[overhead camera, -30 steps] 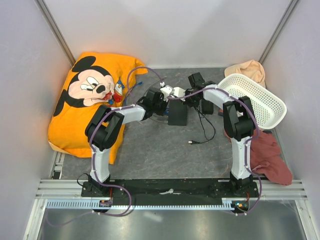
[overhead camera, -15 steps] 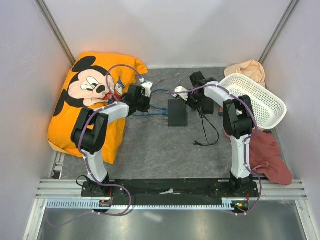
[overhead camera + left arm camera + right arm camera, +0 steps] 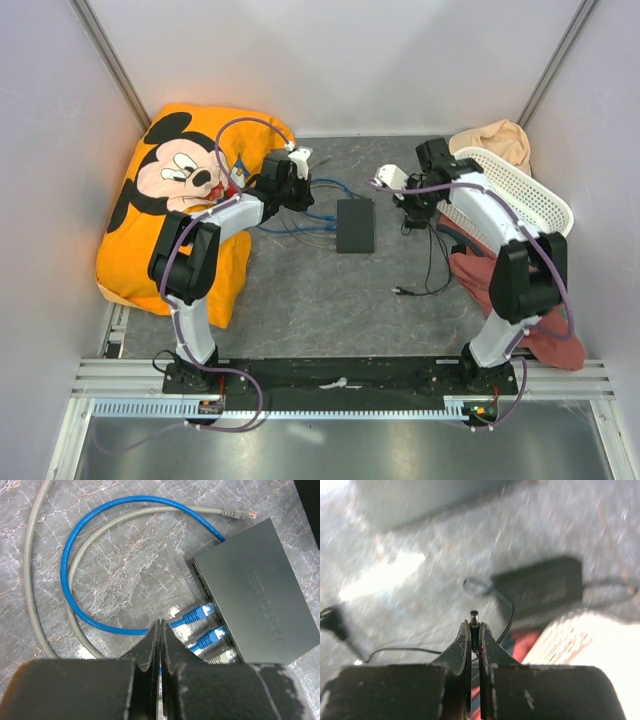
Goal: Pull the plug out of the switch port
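Observation:
The flat black switch (image 3: 355,225) lies mid-table, also in the left wrist view (image 3: 260,590). Two blue plugs (image 3: 199,613) and a grey one sit in its row of ports (image 3: 210,607). A loose grey cable end (image 3: 239,513) lies beside the box. My left gripper (image 3: 301,190) is shut just left of the switch, tips (image 3: 160,625) over the blue cable (image 3: 70,555), nothing visibly held. My right gripper (image 3: 401,196) is right of the switch, shut (image 3: 474,626) on a black barrel plug (image 3: 474,616) of the thin black cord, clear of the box.
The black power brick (image 3: 540,586) and its looped cord (image 3: 432,262) lie right of the switch. A white basket (image 3: 520,200) stands tilted at the right over a red cloth (image 3: 540,315). An orange Mickey Mouse pillow (image 3: 170,200) fills the left side.
My left gripper drew back left from the switch, uncovering the cables. My right gripper moved right, away from the switch, holding the barrel plug. The basket has not moved.

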Tool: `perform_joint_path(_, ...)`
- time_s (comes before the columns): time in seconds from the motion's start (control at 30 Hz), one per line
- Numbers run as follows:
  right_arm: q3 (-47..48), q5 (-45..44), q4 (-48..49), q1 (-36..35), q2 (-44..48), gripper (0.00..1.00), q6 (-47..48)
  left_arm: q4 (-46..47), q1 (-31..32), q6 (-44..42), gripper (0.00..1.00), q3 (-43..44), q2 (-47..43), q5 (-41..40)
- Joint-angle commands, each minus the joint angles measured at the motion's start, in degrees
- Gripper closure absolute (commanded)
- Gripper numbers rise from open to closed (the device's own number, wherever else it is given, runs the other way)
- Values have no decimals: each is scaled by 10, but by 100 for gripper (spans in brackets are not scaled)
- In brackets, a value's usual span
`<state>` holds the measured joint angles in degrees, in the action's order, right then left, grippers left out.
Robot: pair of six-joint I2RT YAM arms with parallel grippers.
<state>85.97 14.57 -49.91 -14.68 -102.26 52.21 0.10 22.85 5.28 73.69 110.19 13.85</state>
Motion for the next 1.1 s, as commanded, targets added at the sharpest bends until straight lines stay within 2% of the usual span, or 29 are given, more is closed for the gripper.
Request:
perform_joint_path(0.0,-86,-41,-27,57,50,100,7,14,-2,18,98,24,9,7)
perform_joint_path(0.17,-134,-69,-26,144,107,100,23,20,-3,24,98,9,12,9)
perform_joint_path(0.3,-124,-63,-22,160,111,100,21,26,-2,26,98,9,19,43)
perform_joint_path(0.43,-64,-9,-21,160,88,98,-31,32,-2,31,97,13,20,51)
perform_joint_path(0.47,-49,7,-27,159,79,91,-39,31,-2,26,97,13,18,50)
perform_joint_path(0.5,-19,34,-31,157,75,66,-52,28,-3,23,97,14,17,50)
perform_joint_path(0.6,20,74,-30,150,67,42,-72,22,-4,11,95,10,9,47)
perform_joint_path(0.7,44,90,-19,127,60,32,-86,15,-4,9,94,5,5,44)
perform_joint_path(0.8,62,125,-5,111,51,28,-103,5,-4,9,92,3,0,54)
perform_joint_path(0.93,73,159,25,70,33,25,-169,-4,-4,-4,78,24,5,90)
perform_joint_path(1.07,60,153,95,-1,-1,23,-237,-33,-4,0,71,53,17,97)
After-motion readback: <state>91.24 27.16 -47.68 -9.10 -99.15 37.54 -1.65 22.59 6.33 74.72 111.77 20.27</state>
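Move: The power plug is already out and held in the right fingers; it is taken towards the dark blue strap by the basket, about 11 cm right, 3 cm back and some 11 cm below. The adapter lies 10 cm under the hand, 3 cm ahead and 2 cm right. The switch sits 10 cm left, level with the hand and 10 cm lower; the mains plug is 14 cm back, 1 cm left, 11 cm down. From the left hand, the power plug is about 21 cm right, 3 cm back and 3 cm higher. The power plug, still pinched and already clear of the port, is swung by the right hand about 13 cm right and 5 cm back, away from the switch. There the fingers spread wide and let go of it in the air, and the emptied hand climbs some 8 cm and sweeps forward and back left over the adapter, rolling its left side up. Over the blue cables the left hand almost stays put and parts its fingers slightly. ##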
